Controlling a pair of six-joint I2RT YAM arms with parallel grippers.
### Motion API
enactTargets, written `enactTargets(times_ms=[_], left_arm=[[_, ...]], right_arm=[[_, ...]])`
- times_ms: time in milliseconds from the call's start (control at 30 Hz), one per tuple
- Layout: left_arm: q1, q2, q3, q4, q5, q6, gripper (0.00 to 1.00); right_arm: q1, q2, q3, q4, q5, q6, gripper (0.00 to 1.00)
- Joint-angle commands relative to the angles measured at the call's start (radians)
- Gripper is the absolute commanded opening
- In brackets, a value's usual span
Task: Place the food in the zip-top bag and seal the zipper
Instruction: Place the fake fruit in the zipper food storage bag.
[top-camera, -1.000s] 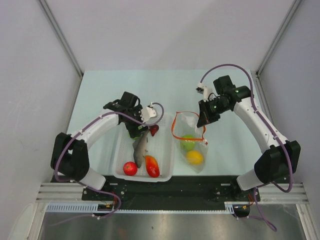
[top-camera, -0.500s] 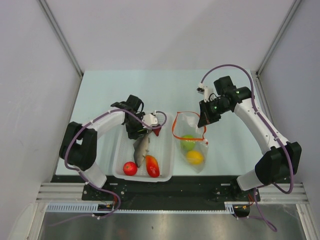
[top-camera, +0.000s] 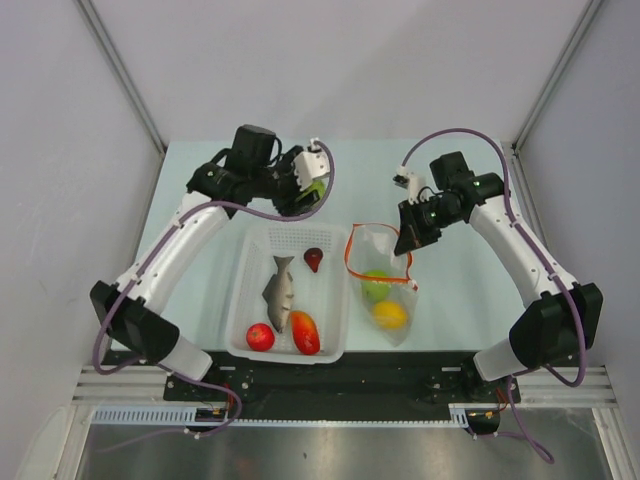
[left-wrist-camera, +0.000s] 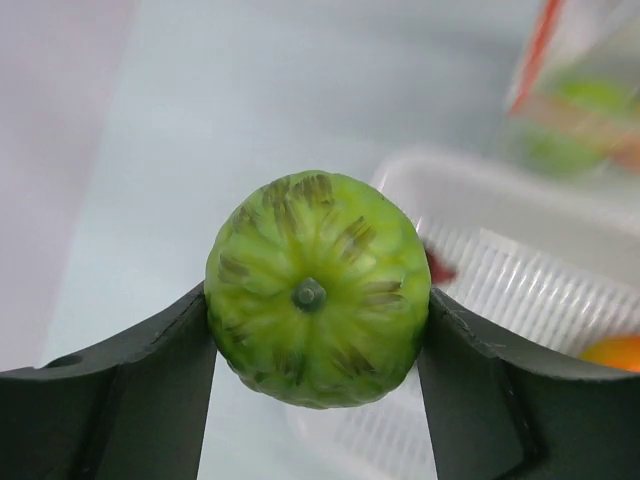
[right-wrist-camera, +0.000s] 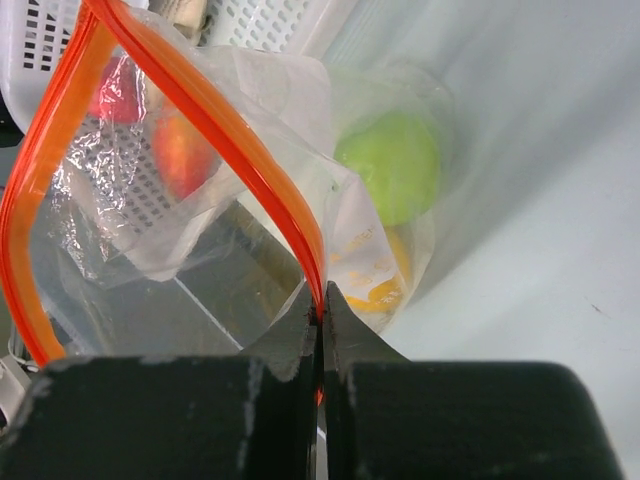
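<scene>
My left gripper (left-wrist-camera: 318, 310) is shut on a green ribbed ball fruit (left-wrist-camera: 318, 288). In the top view it (top-camera: 312, 190) hangs above the table just behind the white basket's far edge. The clear zip-top bag (top-camera: 385, 285) lies right of the basket, mouth open, with a green fruit (top-camera: 375, 287) and a yellow-orange fruit (top-camera: 389, 315) inside. My right gripper (right-wrist-camera: 320, 310) is shut on the orange-red zipper (right-wrist-camera: 250, 170) and holds the bag's mouth up; in the top view it (top-camera: 405, 243) is at the bag's far right corner.
The white perforated basket (top-camera: 240, 290) holds a grey fish (top-camera: 280, 290), a red round fruit (top-camera: 260, 336), an orange-red pepper-like piece (top-camera: 304, 333) and a small dark red piece (top-camera: 313, 259). Grey walls enclose the pale table on three sides.
My left gripper closed on the green fruit inside the basket and rose with it up and back, past the basket's far edge. The right arm and the bag stayed still.
</scene>
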Motion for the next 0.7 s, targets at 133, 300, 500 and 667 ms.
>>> enactTargets(times_ms=[133, 300, 500, 667], left_arm=[[-0.282, -0.020, 0.120, 0.157, 0.166, -0.233, 0.59], [-0.403, 0.045, 0.102, 0.137, 0.184, -0.220, 0.71], [-0.348, -0.004, 0.067, 0.155, 0.193, -0.275, 1.00], [-0.107, -0.141, -0.089, 0.235, 0.258, -0.396, 1.00]], right_arm=[[-0.002, 0.020, 0.056, -0.014, -0.044, -0.018, 0.00], [-0.014, 0.012, 0.059, -0.024, -0.044, -0.023, 0.00], [-0.031, 0.002, 0.051, -0.030, -0.055, -0.026, 0.00], [-0.032, -0.003, 0.053, -0.028, -0.049, -0.026, 0.00]])
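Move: Roughly 14 cm to the right of the left hand, 11 cm back and 9 cm lower is the open bag mouth. Inside the bag, a lime-green apple sits about 9 cm back, 14 cm right and a lemon 15 cm back, 17 cm right, both some 20 cm below. In the bin, a small dark plum lies level sideways, 4 cm back and 22 cm down. From the right hand, the mouth's middle is about 5 cm left and 4 cm down. Swinging about 16 cm right and 12 cm back in a low arc, the left hand carries the striped green fruit it already holds up and over to the bag mouth, sinks a little, and spreads its fingers wide to let it go, the wrist turning some 20 degrees clockwise. It then starts back left and forward, empty, while the right hand stays put, still pinching the bag's edge. ##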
